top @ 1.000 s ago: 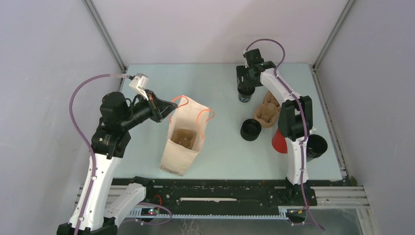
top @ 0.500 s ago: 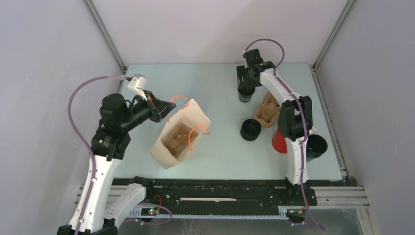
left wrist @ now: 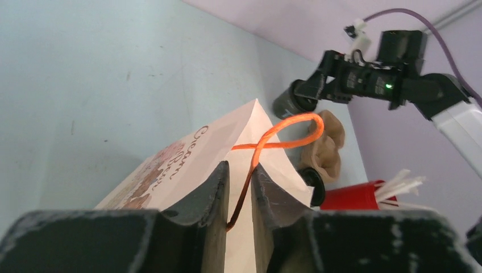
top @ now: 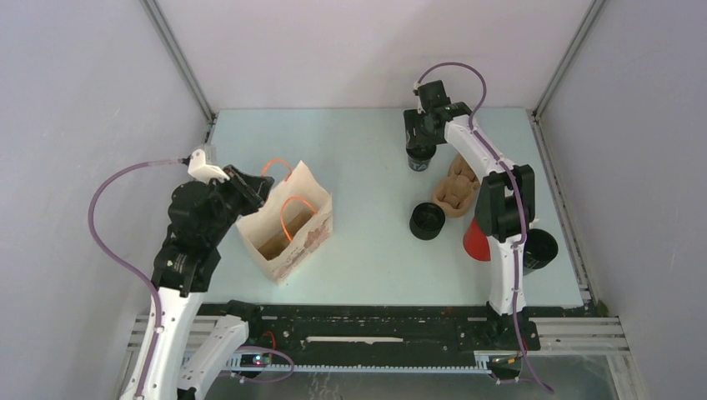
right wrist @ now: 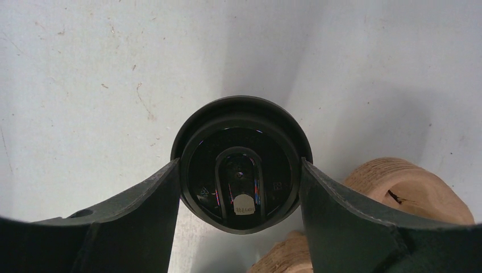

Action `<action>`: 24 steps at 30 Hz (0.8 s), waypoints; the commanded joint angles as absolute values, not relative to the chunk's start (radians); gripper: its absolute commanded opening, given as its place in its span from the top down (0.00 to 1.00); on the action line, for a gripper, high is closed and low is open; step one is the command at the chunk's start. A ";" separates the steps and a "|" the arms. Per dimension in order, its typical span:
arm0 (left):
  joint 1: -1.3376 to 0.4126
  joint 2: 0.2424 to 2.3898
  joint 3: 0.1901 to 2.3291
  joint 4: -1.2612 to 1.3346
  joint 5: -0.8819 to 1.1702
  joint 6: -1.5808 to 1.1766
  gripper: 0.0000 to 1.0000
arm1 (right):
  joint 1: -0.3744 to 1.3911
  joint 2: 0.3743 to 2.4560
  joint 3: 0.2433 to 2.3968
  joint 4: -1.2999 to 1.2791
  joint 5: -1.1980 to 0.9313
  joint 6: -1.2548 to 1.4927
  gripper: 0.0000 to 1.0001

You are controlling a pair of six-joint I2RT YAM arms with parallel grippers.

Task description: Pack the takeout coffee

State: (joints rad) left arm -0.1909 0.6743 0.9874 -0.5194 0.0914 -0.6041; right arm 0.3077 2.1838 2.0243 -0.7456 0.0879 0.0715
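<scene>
The takeout coffee, a black cup with a black lid, stands on the table at the back right. My right gripper hangs over it, and both fingers press the sides of the lid. A white paper bag with orange handles stands open at the left, a brown carrier inside it. My left gripper is at the bag's rear rim. Its jaws stand slightly apart, and an orange handle runs loose between them.
A brown pulp cup carrier lies just right of the takeout coffee, close to my right fingers. An open black cup, a red cup of white sticks and another black cup sit nearer the right arm.
The left arm has drawn back to the left, and the bag has swung round and shifted left with it. The left jaws have parted a little. The right jaws have closed in on the cup.
</scene>
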 commanded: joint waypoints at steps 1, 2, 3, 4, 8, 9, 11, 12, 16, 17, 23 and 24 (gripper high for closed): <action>-0.183 0.650 1.017 -0.578 -0.055 -0.566 0.71 | 0.313 2.105 2.065 -0.752 0.089 0.033 0.48; -0.183 0.648 1.034 -0.596 -0.072 -0.544 0.69 | 0.314 2.104 2.066 -0.753 0.091 0.031 0.48; -0.184 0.646 1.050 -0.626 -0.101 -0.521 0.66 | 0.313 2.101 2.066 -0.755 0.092 0.030 0.49; -0.183 0.643 1.063 -0.643 -0.120 -0.497 0.62 | 0.313 2.099 2.066 -0.756 0.092 0.029 0.49; -0.184 0.649 1.139 -0.697 -0.176 -0.406 0.38 | 0.314 2.083 2.062 -0.764 0.072 0.036 0.50; -0.184 0.656 1.159 -0.703 -0.177 -0.383 0.33 | 0.315 2.076 2.058 -0.765 0.065 0.040 0.50; -0.184 0.680 1.208 -0.707 -0.171 -0.341 0.27 | 0.320 2.062 2.047 -0.768 0.051 0.052 0.51; -0.184 0.701 1.236 -0.709 -0.163 -0.323 0.26 | 0.324 2.048 2.032 -0.763 0.041 0.058 0.52; -0.183 0.784 1.368 -0.734 -0.145 -0.266 0.19 | 0.335 1.976 1.935 -0.705 -0.021 0.087 0.52; -0.183 0.805 1.391 -0.725 -0.091 -0.232 0.13 | 0.335 1.958 1.911 -0.693 -0.044 0.097 0.52; -0.184 1.097 1.650 -0.809 0.254 -0.075 0.01 | 0.330 1.841 1.774 -0.597 -0.201 0.138 0.53; -0.184 1.151 1.700 -0.846 0.299 -0.050 0.00 | 0.328 1.826 1.757 -0.587 -0.219 0.140 0.53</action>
State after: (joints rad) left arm -0.1890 0.9527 1.5303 -0.7506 0.0734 -0.1936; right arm 0.3264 1.9221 1.8080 -0.6811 -0.1001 0.1009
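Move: At the left hand, the far-side orange handle of the bag runs between the just-parting fingers; the bag's middle lies some 19 cm below, about 3 cm to the right and 1 cm back. The right hand already grips the lidded cup at its top; the bag is about 27 cm back, 34 cm to the left and 2 cm higher. Below this hand stand the cup tray, 10 cm back and 8 cm right, and the empty black cup, 21 cm back and 1 cm left. Letting go of the orange handle, the left fingers spread from barely parted to wide open as the hand slips about 5 cm left, then climbs some 10 cm above the bag and swings back right and a little forward, rolling its left side up. The right hand keeps its hold on the cup and, slowly at first, lifts it about 6 cm while drawing back and left towards the bag. ##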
